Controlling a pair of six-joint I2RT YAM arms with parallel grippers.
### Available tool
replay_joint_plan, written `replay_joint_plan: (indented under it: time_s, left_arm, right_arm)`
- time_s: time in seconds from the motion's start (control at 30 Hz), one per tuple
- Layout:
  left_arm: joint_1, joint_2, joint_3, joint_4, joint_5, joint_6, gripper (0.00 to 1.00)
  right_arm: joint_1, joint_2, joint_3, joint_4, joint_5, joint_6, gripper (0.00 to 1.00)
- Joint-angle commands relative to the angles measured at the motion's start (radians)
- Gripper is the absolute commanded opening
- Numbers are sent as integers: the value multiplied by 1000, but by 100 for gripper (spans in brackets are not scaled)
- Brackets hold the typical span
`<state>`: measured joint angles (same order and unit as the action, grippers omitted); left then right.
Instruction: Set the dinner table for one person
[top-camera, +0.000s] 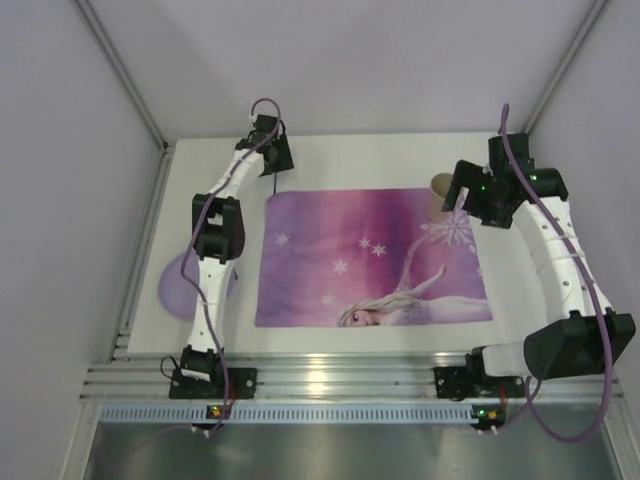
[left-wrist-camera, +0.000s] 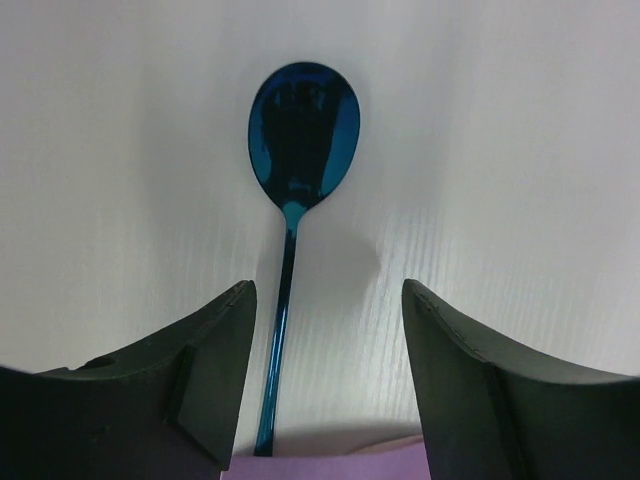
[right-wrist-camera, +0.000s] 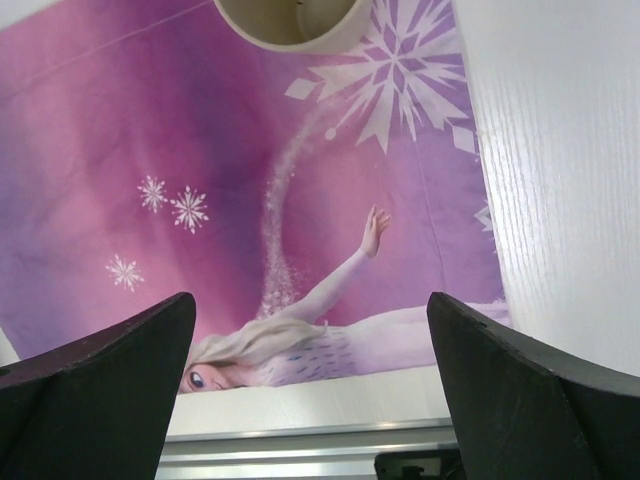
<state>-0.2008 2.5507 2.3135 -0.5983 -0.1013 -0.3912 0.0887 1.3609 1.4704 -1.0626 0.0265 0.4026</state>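
The white dinner table (top-camera: 350, 160) carries a purple-pink princess placemat (top-camera: 370, 255) at its middle. A shiny blue spoon (left-wrist-camera: 303, 130) lies on the bare table just past the mat's far left corner, with its handle running back toward the mat edge (left-wrist-camera: 330, 466). My left gripper (left-wrist-camera: 328, 290) hovers over it, open, the handle between the jaws close to the left finger (left-wrist-camera: 215, 360) and not pinched. In the top view the left gripper (top-camera: 270, 152) hides only the spoon's bowl. My right gripper (right-wrist-camera: 310, 300) hangs open and empty over the mat's right part.
A beige cup (top-camera: 440, 185) stands at the mat's far right corner, next to the right gripper (top-camera: 470, 195); its rim (right-wrist-camera: 295, 28) shows in the right wrist view. A lilac plate (top-camera: 172, 285) lies left of the mat, partly under the left arm. The ribbed rail (top-camera: 350, 385) runs along the near edge.
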Motion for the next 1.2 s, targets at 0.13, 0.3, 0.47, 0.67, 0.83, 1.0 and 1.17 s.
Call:
replay_joint_plan:
  time_s: [0.13, 0.3, 0.47, 0.67, 0.83, 1.0, 1.17]
  left_arm:
    - [8, 89, 92, -55, -110, 66, 50]
    - [0, 118, 89, -126, -162, 132, 29]
    - [8, 131, 80, -175, -187, 146, 10]
    - [23, 128, 76, -181, -179, 140, 0]
    - [34, -6, 46, -78, -270, 155, 0]
    - [57, -85, 153, -37, -287, 179, 0]
    - [60, -213, 103, -35, -221, 157, 0]
  right_arm:
    - [-12, -29, -39, 26, -5, -5, 100]
    - [-21, 21, -22, 44, -17, -16, 100]
    - [-23, 66, 8, 56, -22, -15, 100]
    - [-24, 106, 33, 64, -77, -11, 100]
    - [-17, 113, 59, 62, -79, -19, 99]
    - [20, 115, 113, 47, -33, -36, 99]
    - [43, 106, 136, 56, -39, -21, 99]
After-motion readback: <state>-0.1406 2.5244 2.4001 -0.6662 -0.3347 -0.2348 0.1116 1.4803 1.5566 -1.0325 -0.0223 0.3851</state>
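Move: The spoon's middle lies about 2 cm to the left hand's left, 1 cm back and 2 cm below it, with the handle's end tucked under the placemat. The placemat's far-left corner is some 5 cm back and 5 cm left of the hand. The fork lies roughly 21 cm back and 14 cm left; the cup about 12 cm back and 48 cm right. From the right hand, the spoon is some 27 cm ahead, 52 cm left and 20 cm below. The left fingers shut on the spoon's handle just behind the bowl, after the hand eases about 2.5 cm left and 1.5 cm down over it. Keeping that pinch, the hand carries the spoon some 6 cm left, then also up about 6 cm, its left side rolling up 15 degrees overall. The right hand, empty and open, dips about 3.5 cm, rises again and creeps 3 cm forward towards the cup. ##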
